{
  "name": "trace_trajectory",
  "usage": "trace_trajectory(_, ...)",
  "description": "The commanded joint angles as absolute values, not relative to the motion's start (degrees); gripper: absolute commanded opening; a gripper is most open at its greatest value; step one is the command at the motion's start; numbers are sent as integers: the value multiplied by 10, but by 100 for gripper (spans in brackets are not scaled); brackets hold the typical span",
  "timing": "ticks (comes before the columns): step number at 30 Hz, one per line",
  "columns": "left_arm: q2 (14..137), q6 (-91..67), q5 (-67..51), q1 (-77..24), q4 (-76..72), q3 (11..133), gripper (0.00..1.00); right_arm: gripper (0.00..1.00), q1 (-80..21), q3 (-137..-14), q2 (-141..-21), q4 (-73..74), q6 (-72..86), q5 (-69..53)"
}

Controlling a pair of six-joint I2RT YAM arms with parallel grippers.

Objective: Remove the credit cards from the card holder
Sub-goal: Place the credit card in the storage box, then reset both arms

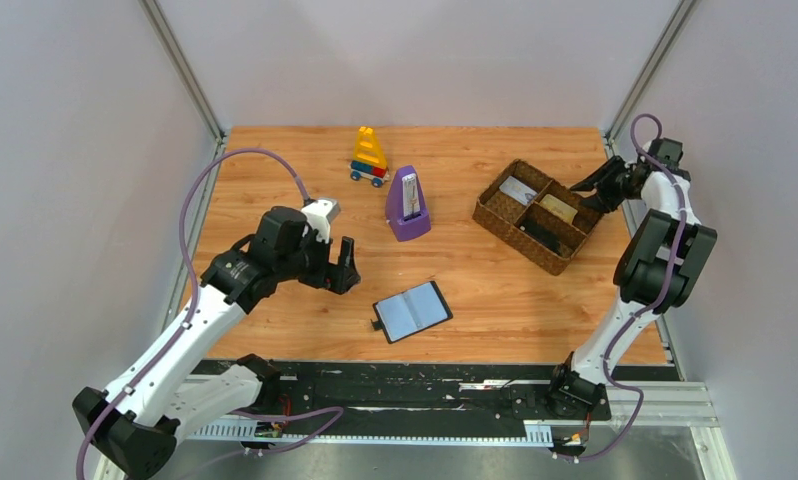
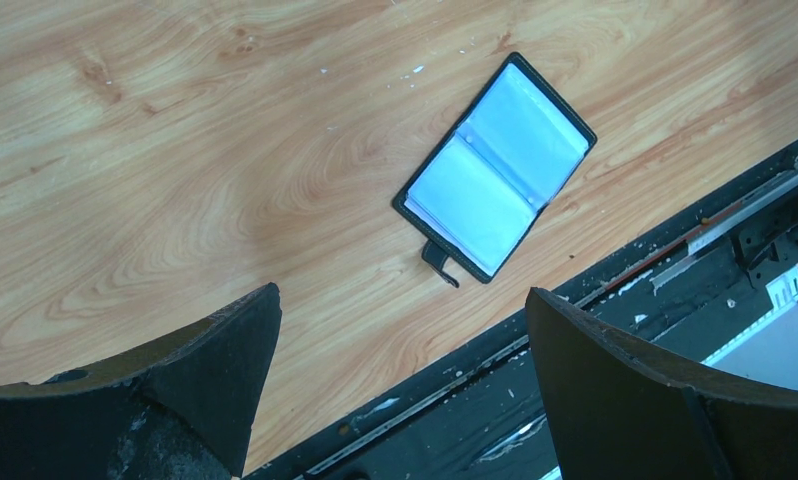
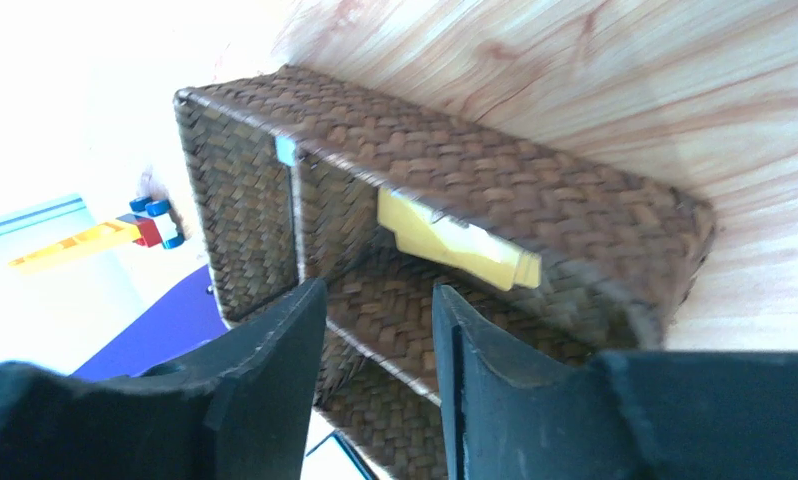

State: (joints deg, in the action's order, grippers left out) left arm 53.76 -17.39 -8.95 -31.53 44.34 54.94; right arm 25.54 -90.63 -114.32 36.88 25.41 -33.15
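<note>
The black card holder (image 1: 412, 311) lies open on the wooden table, its two grey-blue panels up; the left wrist view shows it (image 2: 495, 180) ahead of my fingers. My left gripper (image 1: 343, 272) (image 2: 400, 300) hovers to its left, open and empty. A yellow-orange credit card (image 3: 455, 243) (image 1: 557, 207) leans inside a compartment of the brown woven tray (image 1: 515, 243) (image 3: 495, 170). A pale card (image 1: 518, 189) lies in the compartment beside it. My right gripper (image 1: 583, 195) (image 3: 375, 295) sits at the tray's right rim, jaws apart with nothing between them.
A purple metronome (image 1: 407, 205) and a stacked yellow toy on wheels (image 1: 369, 157) stand behind the card holder. A dark flat item (image 1: 545, 236) lies in the tray's near compartment. The black mounting rail (image 1: 425, 385) runs along the table's near edge.
</note>
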Motion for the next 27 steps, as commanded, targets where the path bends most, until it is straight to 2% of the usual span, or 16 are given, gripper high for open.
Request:
trace_trajectory(1, 523, -169, -101, -317, 432, 557, 100, 47, 216, -926, -1062, 402, 251, -318)
trace_trajectory(7, 506, -199, -130, -317, 426, 570, 100, 60, 117, -848, -917, 405, 220, -280)
trace_trajectory(11, 491, -220, -147, -317, 410, 578, 100, 78, 12, -786, -821, 402, 212, -232)
trace_trajectory(12, 490, -227, -147, -317, 406, 579, 100, 84, -30, -764, -796, 394, 211, -219)
trace_trajectory(13, 487, -230, -150, -317, 404, 583, 100, 95, -70, -746, -776, 387, 206, -207)
trace_trajectory(14, 486, -233, -151, -317, 402, 584, 100, 99, -108, -732, -756, 381, 200, -190)
trace_trajectory(20, 475, -243, -142, -317, 406, 605, 100, 100, -266, -678, -666, 373, 224, -126)
trace_trajectory(27, 429, -263, -141, -317, 380, 600, 100, 100, -295, -618, -556, 358, 284, -99)
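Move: The open card holder lies about 42 cm to the right hand's left, 28 cm back and 10 cm below. The storage box's middle is roughly 10 cm left of that hand, 5 cm back and 7 cm down; the purple metronome stands some 43 cm left, 3 cm back, 4 cm lower. From the left hand, the card holder is about 14 cm right, 2 cm back and 19 cm below. Right hand sweeps some 30 cm left, 20 back and up, from box towards card holder, opening; left rises. ##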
